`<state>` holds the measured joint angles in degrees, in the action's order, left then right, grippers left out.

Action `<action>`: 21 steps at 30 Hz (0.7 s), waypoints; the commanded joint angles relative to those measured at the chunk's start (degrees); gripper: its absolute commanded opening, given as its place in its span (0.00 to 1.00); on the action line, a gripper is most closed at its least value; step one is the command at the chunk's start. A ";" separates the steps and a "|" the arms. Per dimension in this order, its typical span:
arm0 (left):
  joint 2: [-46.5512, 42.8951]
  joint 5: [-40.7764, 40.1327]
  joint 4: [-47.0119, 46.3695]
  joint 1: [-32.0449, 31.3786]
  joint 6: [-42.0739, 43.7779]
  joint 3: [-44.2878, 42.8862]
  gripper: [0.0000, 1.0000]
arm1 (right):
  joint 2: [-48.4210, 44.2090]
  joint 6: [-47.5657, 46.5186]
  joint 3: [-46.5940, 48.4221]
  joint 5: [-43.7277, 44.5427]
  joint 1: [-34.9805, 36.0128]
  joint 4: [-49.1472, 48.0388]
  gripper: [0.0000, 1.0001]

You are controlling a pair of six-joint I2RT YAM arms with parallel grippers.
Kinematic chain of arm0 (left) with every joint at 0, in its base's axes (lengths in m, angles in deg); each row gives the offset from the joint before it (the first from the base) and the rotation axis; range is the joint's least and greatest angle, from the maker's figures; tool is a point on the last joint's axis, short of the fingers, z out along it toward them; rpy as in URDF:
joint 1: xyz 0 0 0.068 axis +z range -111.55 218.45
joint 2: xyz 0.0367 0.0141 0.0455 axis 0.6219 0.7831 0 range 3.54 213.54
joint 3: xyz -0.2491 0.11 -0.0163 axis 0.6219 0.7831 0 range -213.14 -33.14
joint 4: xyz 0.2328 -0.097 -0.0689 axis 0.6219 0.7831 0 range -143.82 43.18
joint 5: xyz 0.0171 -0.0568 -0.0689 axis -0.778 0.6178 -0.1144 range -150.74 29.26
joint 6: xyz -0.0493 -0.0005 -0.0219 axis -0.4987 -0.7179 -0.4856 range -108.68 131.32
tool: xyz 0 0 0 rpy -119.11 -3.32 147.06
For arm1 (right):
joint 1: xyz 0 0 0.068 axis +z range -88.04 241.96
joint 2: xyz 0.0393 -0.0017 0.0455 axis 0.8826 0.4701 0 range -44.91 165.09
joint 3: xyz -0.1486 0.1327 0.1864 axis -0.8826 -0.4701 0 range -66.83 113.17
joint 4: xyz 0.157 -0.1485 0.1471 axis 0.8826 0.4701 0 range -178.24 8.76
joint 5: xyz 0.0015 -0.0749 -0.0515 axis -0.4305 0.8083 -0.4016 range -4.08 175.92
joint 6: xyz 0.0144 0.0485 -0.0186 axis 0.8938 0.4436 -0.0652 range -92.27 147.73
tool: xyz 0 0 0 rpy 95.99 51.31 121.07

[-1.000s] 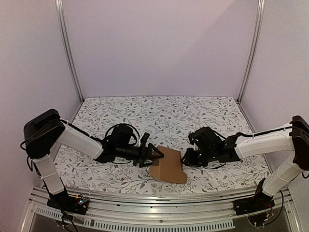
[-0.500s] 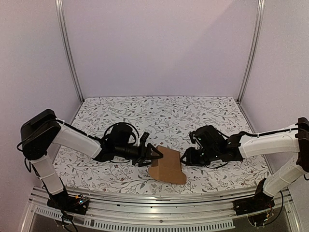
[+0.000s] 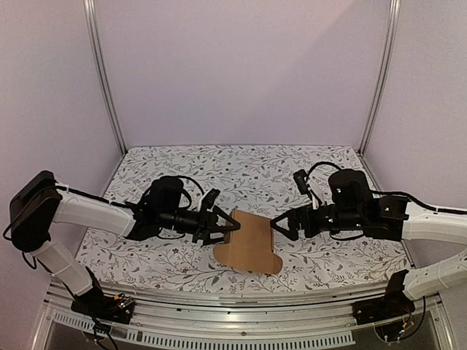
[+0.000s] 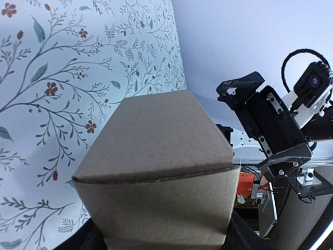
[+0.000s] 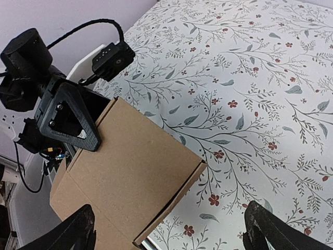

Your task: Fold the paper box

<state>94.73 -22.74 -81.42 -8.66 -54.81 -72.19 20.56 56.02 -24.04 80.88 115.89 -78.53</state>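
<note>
The paper box (image 3: 249, 244), a plain brown folded carton, sits near the table's front edge. My left gripper (image 3: 221, 224) is shut on its left end. In the left wrist view the box (image 4: 156, 156) fills the space between the dark fingers (image 4: 88, 240). My right gripper (image 3: 281, 224) stands open just right of the box and does not touch it. In the right wrist view the box (image 5: 130, 177) lies ahead between the wide-spread fingertips (image 5: 78, 232), with one left finger (image 5: 70, 117) pressed on its far side.
The floral-patterned table (image 3: 241, 171) is walled by pale panels with metal posts (image 3: 102, 73) at the back corners. A metal rail (image 3: 233, 299) runs along the front edge, just below the box. Cables loop behind both wrists.
My right gripper has opened, let go of the box's right end and drawn back up and to the right. The left arm has shifted slightly left, keeping its hold on the box.
</note>
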 commanded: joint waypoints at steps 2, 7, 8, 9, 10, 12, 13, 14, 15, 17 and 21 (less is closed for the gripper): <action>-5.99 7.69 0.80 2.80 -1.74 2.19 0.50 | -5.47 -14.78 1.55 -5.71 0.01 1.35 0.99; -11.35 13.57 1.46 5.61 -2.78 3.68 0.50 | -8.89 -26.45 2.18 -11.92 0.24 0.88 0.99; -12.33 14.58 1.45 6.08 -3.39 3.93 0.50 | -9.68 -28.67 2.28 -12.80 0.63 0.86 0.99; -13.21 15.69 1.44 6.60 -3.90 4.09 0.50 | -10.23 -31.69 2.49 -12.99 1.34 0.90 0.99; -14.20 16.84 1.16 7.12 -4.48 4.43 0.50 | -10.60 -33.76 2.74 -12.77 2.25 1.04 0.99; -16.50 19.15 0.99 8.16 -5.51 4.82 0.50 | -11.74 -40.26 2.95 -10.54 5.09 1.04 0.99; -17.38 20.12 0.82 8.58 -6.11 4.97 0.49 | -12.20 -43.83 3.14 -8.12 6.86 1.08 0.99; -18.33 21.25 0.57 9.20 -6.58 5.27 0.49 | -12.40 -48.41 3.37 -5.41 8.68 1.06 0.99; -19.13 22.10 0.22 9.68 -7.23 5.49 0.49 | -12.62 -51.25 3.67 -2.06 10.62 1.01 0.99; -20.51 24.22 -0.49 10.52 -8.53 5.89 0.49 | -12.50 -57.79 4.22 7.40 14.34 0.71 0.99; -23.17 26.95 -0.12 11.71 -9.82 6.34 0.48 | -11.50 -73.30 3.96 22.03 21.85 -3.24 0.99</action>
<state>73.88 -0.88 -81.13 1.53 -62.37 -66.92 8.59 2.67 -21.03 84.99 131.89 -78.59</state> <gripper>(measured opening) 0.628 0.989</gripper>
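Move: The left hand already holds the paper box by its left side, the box's middle lying about 6 cm to its right, 4 cm back and 3 cm below. From the empty, already open right hand the same middle is roughly 9 cm left, 4 cm back and 7 cm below. The rounded end flap sticks out towards the bases, some 6 cm nearer than the box's middle and slightly lower. The left hand lifts the gripped box about 10 cm and leftward; the open right retreats up and back, turning. ##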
